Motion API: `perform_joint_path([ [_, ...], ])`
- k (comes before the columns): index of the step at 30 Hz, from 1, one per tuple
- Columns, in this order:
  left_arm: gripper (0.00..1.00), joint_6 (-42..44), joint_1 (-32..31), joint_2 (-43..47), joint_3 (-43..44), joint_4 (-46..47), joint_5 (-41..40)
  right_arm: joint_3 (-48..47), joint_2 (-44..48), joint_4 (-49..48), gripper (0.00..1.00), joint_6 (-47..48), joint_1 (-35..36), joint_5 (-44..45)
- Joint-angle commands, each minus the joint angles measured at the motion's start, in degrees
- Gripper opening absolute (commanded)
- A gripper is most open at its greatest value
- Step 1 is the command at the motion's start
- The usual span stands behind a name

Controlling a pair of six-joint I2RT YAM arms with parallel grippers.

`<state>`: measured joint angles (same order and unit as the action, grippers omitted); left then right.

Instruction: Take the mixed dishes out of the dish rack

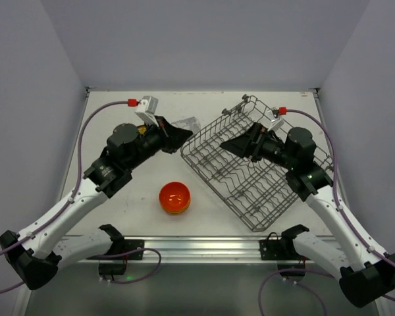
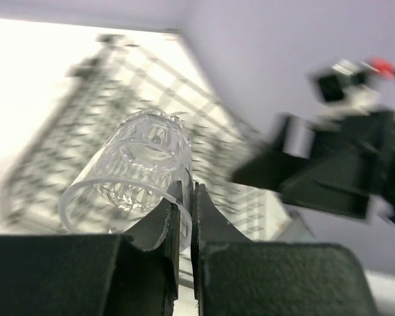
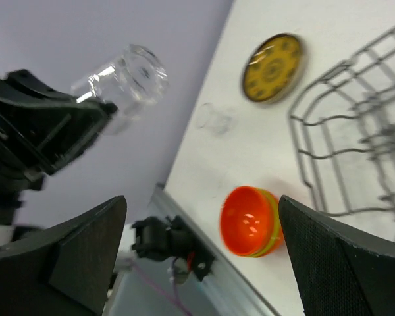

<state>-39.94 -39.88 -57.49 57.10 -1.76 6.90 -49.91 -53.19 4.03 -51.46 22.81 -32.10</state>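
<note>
My left gripper (image 2: 187, 197) is shut on the rim of a small clear glass (image 2: 135, 171), held in the air to the left of the dish rack (image 1: 257, 164). In the top view the same glass (image 1: 186, 123) shows just past the left fingertips. The right wrist view catches this glass (image 3: 135, 79) up high. My right gripper (image 1: 234, 145) hangs open over the rack's left end, nothing between its fingers (image 3: 342, 257). On the table stands a stack of bowls (image 1: 174, 197), orange on top with a yellow-green rim showing (image 3: 250, 220). A yellow patterned plate (image 3: 273, 68) lies flat.
Another clear glass (image 3: 214, 118) rests on the table between the plate and the table's left edge. The grey wire rack lies at an angle across the right half of the table. The left arm's body (image 1: 128, 151) covers most of the plate in the top view.
</note>
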Motion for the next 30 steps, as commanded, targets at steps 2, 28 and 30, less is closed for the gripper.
perform_joint_path([
  [2, 0.0, 8.72, 11.34, -7.45, 10.31, -38.19, -22.04, 0.42, 4.76, 13.37, 0.99, 8.66, -0.4, 20.67],
  [28, 0.02, 20.52, 23.35, -37.59, 12.07, -46.75, -18.94, 3.77, -0.69, 12.4, 0.99, 19.29, -0.4, 10.39],
  [30, 0.04, 20.61, 23.27, -38.13, 12.77, -46.84, -18.59, 4.03, -0.69, 12.32, 0.99, 19.64, -0.4, 10.3],
])
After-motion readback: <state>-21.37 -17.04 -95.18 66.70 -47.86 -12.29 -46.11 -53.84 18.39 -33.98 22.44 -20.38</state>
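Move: The left hand already has the clear glass by its rim; the bare table spot for it lies about 5 cm ahead, 23 cm to the left and 33 cm below. The first glass stands some 7 cm left of that spot, the plates lie roughly 13 cm ahead and 17 cm left of the hand, and the bowls 6 cm back and 7 cm left. From the empty right hand the spot is about 6 cm ahead, 32 cm left and 30 cm down, the rack's middle 5 cm ahead, 13 cm right and 29 cm down. Keeping its pinch on the glass rim, the left hand swings about 20 cm left and a little forward while already sinking, then goes nearly straight down beside the first glass, close to 30 cm lower in all and easing off at the end, as the wrist rolls some 80 degrees from level to fingers down and the glass's base faces the table. The right hand, fingers staying wide open, draws off about 4 cm to the right, sinks 10 cm over the rack and dips its fingertips by about 20 degrees. ##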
